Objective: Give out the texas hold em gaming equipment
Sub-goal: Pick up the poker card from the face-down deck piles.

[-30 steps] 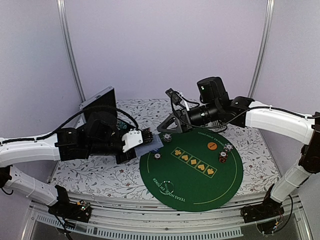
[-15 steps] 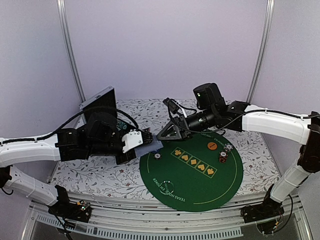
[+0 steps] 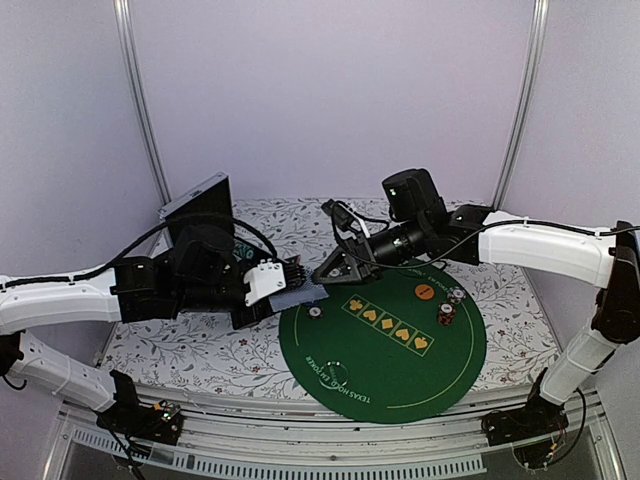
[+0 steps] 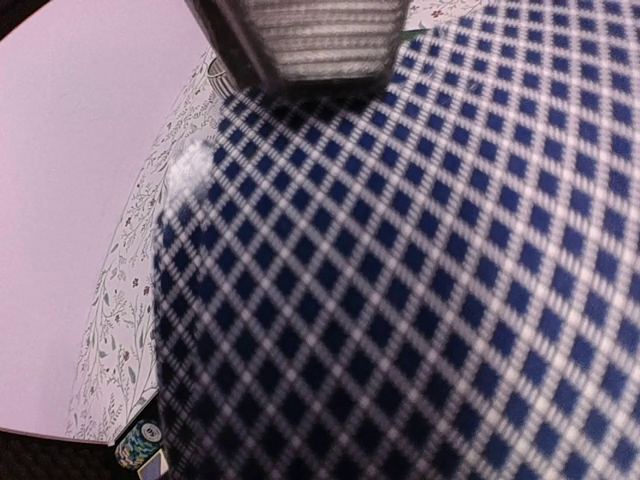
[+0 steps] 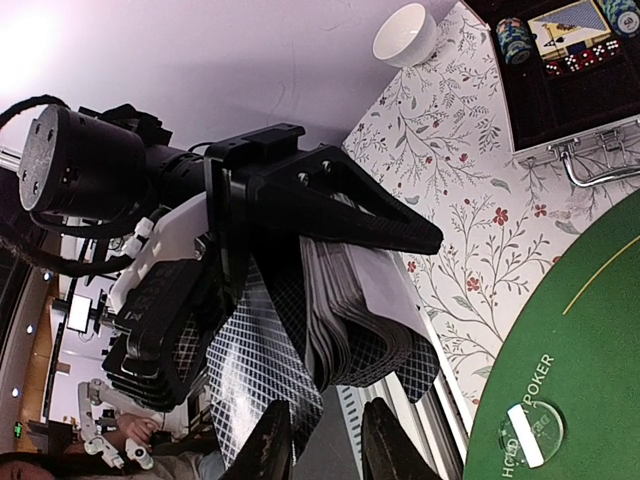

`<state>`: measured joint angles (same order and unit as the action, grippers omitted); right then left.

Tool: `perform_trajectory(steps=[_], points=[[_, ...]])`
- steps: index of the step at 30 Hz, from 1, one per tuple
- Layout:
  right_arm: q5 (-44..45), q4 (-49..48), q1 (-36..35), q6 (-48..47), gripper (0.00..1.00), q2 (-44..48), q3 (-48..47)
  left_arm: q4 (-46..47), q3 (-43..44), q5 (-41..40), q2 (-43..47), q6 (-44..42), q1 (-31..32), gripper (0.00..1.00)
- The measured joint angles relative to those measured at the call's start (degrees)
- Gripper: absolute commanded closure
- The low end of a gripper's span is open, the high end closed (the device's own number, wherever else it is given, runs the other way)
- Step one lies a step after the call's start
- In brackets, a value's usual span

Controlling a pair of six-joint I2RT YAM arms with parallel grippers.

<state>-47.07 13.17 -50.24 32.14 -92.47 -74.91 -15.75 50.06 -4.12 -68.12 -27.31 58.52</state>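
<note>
My left gripper [image 3: 297,283] is shut on a deck of playing cards [image 3: 305,293] with blue chequered backs, held over the left rim of the round green mat [image 3: 400,375]. The left wrist view is filled by a card back [image 4: 400,280]. My right gripper [image 3: 326,270] has come up against the deck. In its wrist view the fanned deck [image 5: 360,320] hangs just above the right gripper [image 5: 325,445], whose fingers stand a narrow gap apart; one card's corner [image 5: 250,370] dips beside the left finger. Chip stacks [image 3: 447,313], an orange disc [image 3: 424,291] and a white disc [image 3: 315,312] lie on the mat.
The open aluminium case [image 3: 198,205] stands at the back left; the right wrist view shows the case [image 5: 590,110] holding chips [image 5: 512,40], cards and dice. A pale cup [image 5: 405,35] sits beyond it. Floral cloth [image 3: 190,345] covers the table.
My right gripper has moved left and down to the deck, and its jaws have narrowed. The left arm and the deck have stayed put.
</note>
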Motion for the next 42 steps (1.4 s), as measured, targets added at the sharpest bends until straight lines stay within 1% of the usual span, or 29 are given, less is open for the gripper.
perform_trajectory(steps=[2, 6, 8, 9, 22, 42], points=[[-0.2, -0.1, 0.0, 0.0, 0.8, 0.0, 0.0, 0.0, 0.0, 0.0, 0.0, 0.0, 0.0, 0.59], [-0.3, -0.5, 0.0, 0.0, 0.91, 0.0, 0.0, 0.0, 0.0, 0.0, 0.0, 0.0, 0.0, 0.59], [-0.4, -0.6, 0.0, 0.0, 0.96, 0.0, 0.0, 0.0, 0.0, 0.0, 0.0, 0.0, 0.0, 0.59], [-0.4, -0.7, 0.0, 0.0, 0.96, 0.0, 0.0, 0.0, -0.1, 0.0, 0.0, 0.0, 0.0, 0.59], [-0.7, -0.8, 0.6, 0.1, 0.98, 0.2, 0.4, 0.0, -0.3, 0.0, 0.0, 0.0, 0.0, 0.59], [0.0, -0.8, 2.5, -0.3, 0.98, 4.0, 1.2, 0.0, -0.3, 0.0, 0.0, 0.0, 0.0, 0.59]])
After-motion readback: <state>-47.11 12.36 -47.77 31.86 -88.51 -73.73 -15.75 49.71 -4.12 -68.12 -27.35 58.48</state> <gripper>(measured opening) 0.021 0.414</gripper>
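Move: The poker card to be taken sticks out of the deck that the left hand still holds; its middle lies about 4 cm to the right hand's left, some 2 cm back and 2 cm below. The deck is about 7 cm to the right hand's left, 2 cm back and 3 cm below. On the mat roughly 24 cm below, the chip stack lies about 9 cm ahead and 2 cm left. From the left hand the card's middle is about 3 cm right, 1 cm ahead and 1 cm above. With its fingers already around the free edge of the sticking-out card and partly closed, the right hand stays in place and shuts them, pinching that edge, while the left hand keeps still and holds the deck. Then the right hand draws the card away from the deck, going up about 2 cm and to the right about as far, with a slight forward drift of 1 cm and hardly any turn of the wrist. ##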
